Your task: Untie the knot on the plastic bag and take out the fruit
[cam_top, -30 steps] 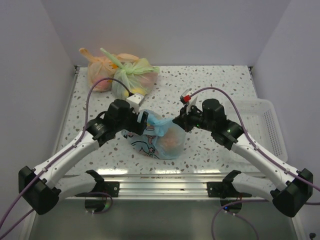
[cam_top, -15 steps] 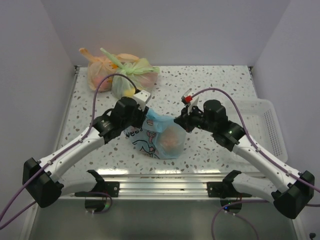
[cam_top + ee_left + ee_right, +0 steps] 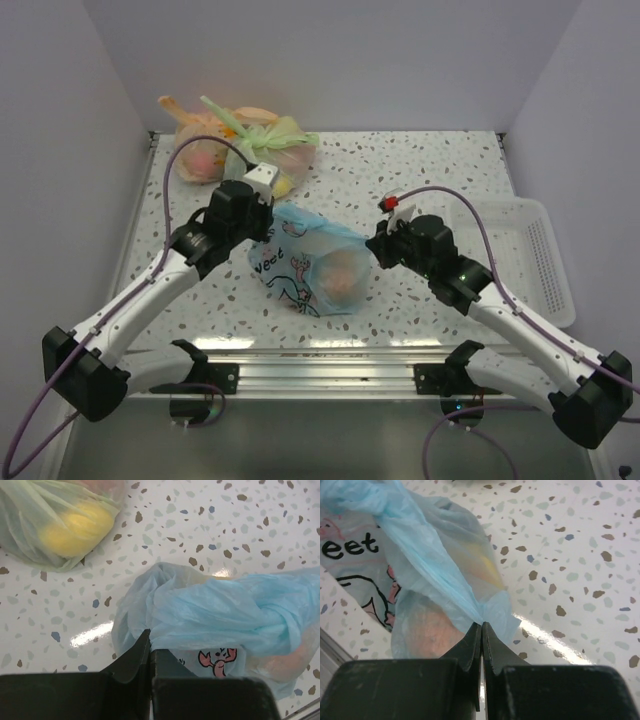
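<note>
The light blue plastic bag (image 3: 300,262) with its pink-and-black print lies mid-table between both arms. My left gripper (image 3: 271,224) (image 3: 150,639) is shut on a bunched blue handle strip (image 3: 200,615) at the bag's left top. My right gripper (image 3: 377,250) (image 3: 481,626) is shut on the other blue strip (image 3: 435,565) at the bag's right. The twisted knot (image 3: 272,622) sits between them, pulled taut. Fruit (image 3: 340,276) shows through the film as an orange-pink lump (image 3: 427,630) and a yellow piece (image 3: 487,567), still inside the bag.
A green bag (image 3: 268,148) (image 3: 60,520) with yellow fruit inside and an orange bag (image 3: 195,150) lie at the back left, close behind my left arm. A white basket tray (image 3: 540,250) stands at the right edge. Walls enclose the speckled table (image 3: 440,170).
My left gripper has moved toward the back of the table and shut on the blue strip. The right arm has pulled right and lower, stretching the bag's top out between them.
</note>
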You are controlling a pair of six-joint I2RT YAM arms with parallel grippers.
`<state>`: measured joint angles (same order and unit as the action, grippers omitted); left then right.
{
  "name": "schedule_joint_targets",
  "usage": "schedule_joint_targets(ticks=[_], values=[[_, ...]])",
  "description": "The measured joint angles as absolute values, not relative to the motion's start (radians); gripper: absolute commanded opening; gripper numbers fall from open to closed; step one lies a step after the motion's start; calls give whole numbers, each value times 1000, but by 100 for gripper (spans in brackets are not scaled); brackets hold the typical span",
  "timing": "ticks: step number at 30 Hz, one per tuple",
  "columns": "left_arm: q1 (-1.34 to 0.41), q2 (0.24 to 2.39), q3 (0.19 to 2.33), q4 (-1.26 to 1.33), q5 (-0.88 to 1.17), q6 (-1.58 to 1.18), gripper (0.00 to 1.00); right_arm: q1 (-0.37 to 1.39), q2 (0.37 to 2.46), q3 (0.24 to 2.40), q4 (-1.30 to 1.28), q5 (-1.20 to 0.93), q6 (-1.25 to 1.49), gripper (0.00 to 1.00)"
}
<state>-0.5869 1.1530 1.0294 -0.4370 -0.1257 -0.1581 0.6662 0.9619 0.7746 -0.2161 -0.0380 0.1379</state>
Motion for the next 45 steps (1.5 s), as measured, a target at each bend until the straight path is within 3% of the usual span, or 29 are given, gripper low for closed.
schedule_joint_targets(ticks=[7, 13, 14, 15, 17, 18, 20, 23, 28, 35, 43, 45], values=[[-448, 1136, 1073, -480, -177, -302, 0, 614, 962, 805, -216, 138, 256, 0], [-392, 1053, 1005, -488, -183, -430, 0, 606, 936, 832, -164, 113, 302, 3], [-384, 1034, 984, -486, -180, -439, 0, 601, 936, 835, -171, 101, 298, 9], [-374, 1011, 960, -489, -172, -450, 0, 597, 942, 843, -182, 78, 295, 29], [-369, 974, 918, -489, -136, -463, 0, 594, 957, 867, -218, 24, 284, 53], [-369, 958, 900, -488, -119, -471, 0, 596, 962, 883, -244, 1, 274, 70], [-369, 924, 866, -495, -80, -484, 0, 611, 968, 929, -311, -23, 256, 85], [-369, 886, 842, -507, -47, -510, 0, 661, 990, 1052, -427, -6, 242, 97], [-369, 825, 817, -506, 19, -593, 0, 826, 1042, 1227, -494, 105, 302, 99], [-369, 739, 733, -483, 72, -730, 0, 1076, 1161, 1246, -504, 361, 521, 99], [-369, 695, 670, -471, 105, -793, 0, 1115, 1290, 1130, -416, 500, 762, 99], [-369, 689, 656, -470, 109, -801, 0, 1116, 1318, 1108, -362, 501, 797, 89]])
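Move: Each hand already pinches an end of the blue bag's twisted top. The knot sits between them, about 10 cm to the left hand's right and 1 cm ahead, and about 8 cm to the right hand's left and 3 cm ahead, nearly at hand height. The peach lies inside, some 5 cm left of the right hand, 3 cm back and 10 cm below. From the left hand, the green bag is about 16 cm ahead and 1 cm left, some 10 cm lower. Still pinching the plastic, the hands pull apart: the left about 8 cm leftward, the right some 3 cm right and forward. The right then rises, opens wide, lets go, and arcs up and left, then down over the slack bag towards the left hand. The left keeps its grip, drawing back about 8 cm and lower while rolling its right side up some 35 degrees. ##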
